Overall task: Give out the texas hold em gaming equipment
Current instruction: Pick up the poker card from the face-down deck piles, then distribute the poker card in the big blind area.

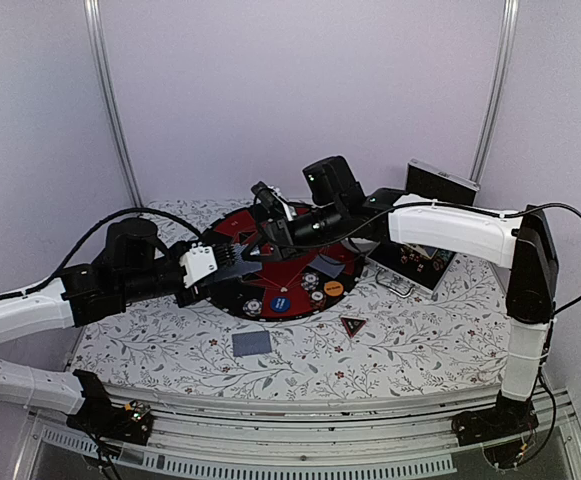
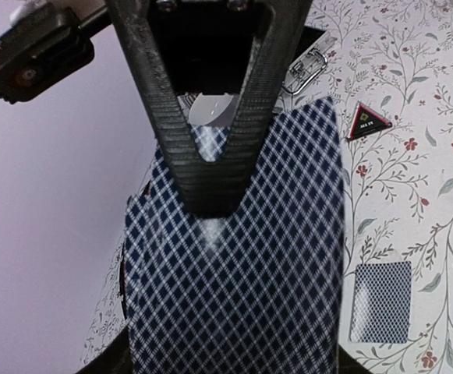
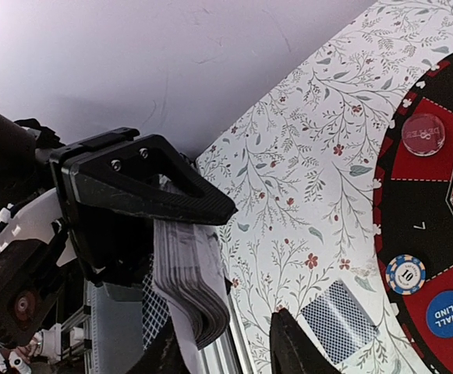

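My left gripper (image 1: 232, 262) is shut on a deck of playing cards (image 2: 242, 265) with blue diamond backs, held above the near-left rim of the round black-red board (image 1: 292, 258). My right gripper (image 1: 270, 228) reaches in from the right, one finger lying over the deck's top. In the right wrist view its fingers (image 3: 295, 349) stand apart, with the deck's end (image 3: 189, 284) between them and a gap on one side. One card (image 1: 252, 343) lies face down on the cloth. The black-red triangular marker (image 1: 353, 325) lies to its right. A striped chip (image 3: 405, 274) and a blue disc (image 3: 447, 313) sit on the board.
An open silver-edged black case (image 1: 417, 262) stands at the right, its lid (image 1: 440, 182) raised. An orange disc (image 1: 333, 288) and more chips lie on the board's near side. The flowered cloth (image 1: 170, 340) ends at the table's front rail.
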Robot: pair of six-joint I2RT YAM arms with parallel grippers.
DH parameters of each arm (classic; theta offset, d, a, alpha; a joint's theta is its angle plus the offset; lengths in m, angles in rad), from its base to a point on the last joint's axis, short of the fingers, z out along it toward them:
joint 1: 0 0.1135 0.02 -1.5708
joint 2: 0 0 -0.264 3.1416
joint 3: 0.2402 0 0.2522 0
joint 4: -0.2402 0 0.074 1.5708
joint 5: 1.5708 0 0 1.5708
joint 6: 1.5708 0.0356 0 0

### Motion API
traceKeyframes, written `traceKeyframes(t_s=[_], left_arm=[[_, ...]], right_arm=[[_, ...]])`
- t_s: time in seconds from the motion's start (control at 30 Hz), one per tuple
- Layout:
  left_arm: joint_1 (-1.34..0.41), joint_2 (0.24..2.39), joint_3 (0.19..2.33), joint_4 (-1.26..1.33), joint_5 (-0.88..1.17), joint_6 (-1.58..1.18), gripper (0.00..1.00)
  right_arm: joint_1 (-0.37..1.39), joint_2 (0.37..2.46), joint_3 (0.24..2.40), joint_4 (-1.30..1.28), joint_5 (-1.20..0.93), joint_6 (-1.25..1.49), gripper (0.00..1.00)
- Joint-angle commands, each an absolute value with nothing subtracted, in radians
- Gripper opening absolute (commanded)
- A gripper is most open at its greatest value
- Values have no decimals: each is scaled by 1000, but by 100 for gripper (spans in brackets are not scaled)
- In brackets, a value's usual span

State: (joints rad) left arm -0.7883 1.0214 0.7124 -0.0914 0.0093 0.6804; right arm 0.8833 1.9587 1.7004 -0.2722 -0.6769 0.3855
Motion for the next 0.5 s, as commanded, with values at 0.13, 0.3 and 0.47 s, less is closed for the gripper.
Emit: traceKeyframes(t_s=[0.13, 0.3, 0.47], left_arm=[[-782, 1015, 711, -58, 18, 684, 53], [-781, 1015, 710, -58, 18, 684, 53], [-781, 1015, 712, -60, 17, 684, 53]], right_arm=[[865, 1899, 1717, -343, -612, 365, 4], [855, 1878, 1730, -415, -575, 340, 3], [832, 1828, 1745, -447, -578, 313, 2]])
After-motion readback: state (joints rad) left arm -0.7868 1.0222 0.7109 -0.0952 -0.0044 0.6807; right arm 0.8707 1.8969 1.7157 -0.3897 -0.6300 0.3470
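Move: The deck, held upright-slanted in the left gripper, has its middle about 3 cm left of the right hand's fingertips, 1 cm back and 1 cm lower. Roughly 20 cm below the right hand and 2 cm back lies a face-down card on the table; the black-and-white chip is some 8 cm ahead and 20 cm down, and the small blind button about 9 cm ahead, 6 cm right and equally low. From the left hand, the deck's middle is 2 cm ahead, 2 cm right and 1 cm down. The right hand, its fingers already partly closed at the deck's free end, shuts them the rest of the way to pinch the top card, rising slightly and easing back a touch as it does so. It then draws the card off to the right and up, away from the left gripper, about 2 cm right and 1.5 cm up in all, while the left hand stays put and keeps its hold on the deck. ##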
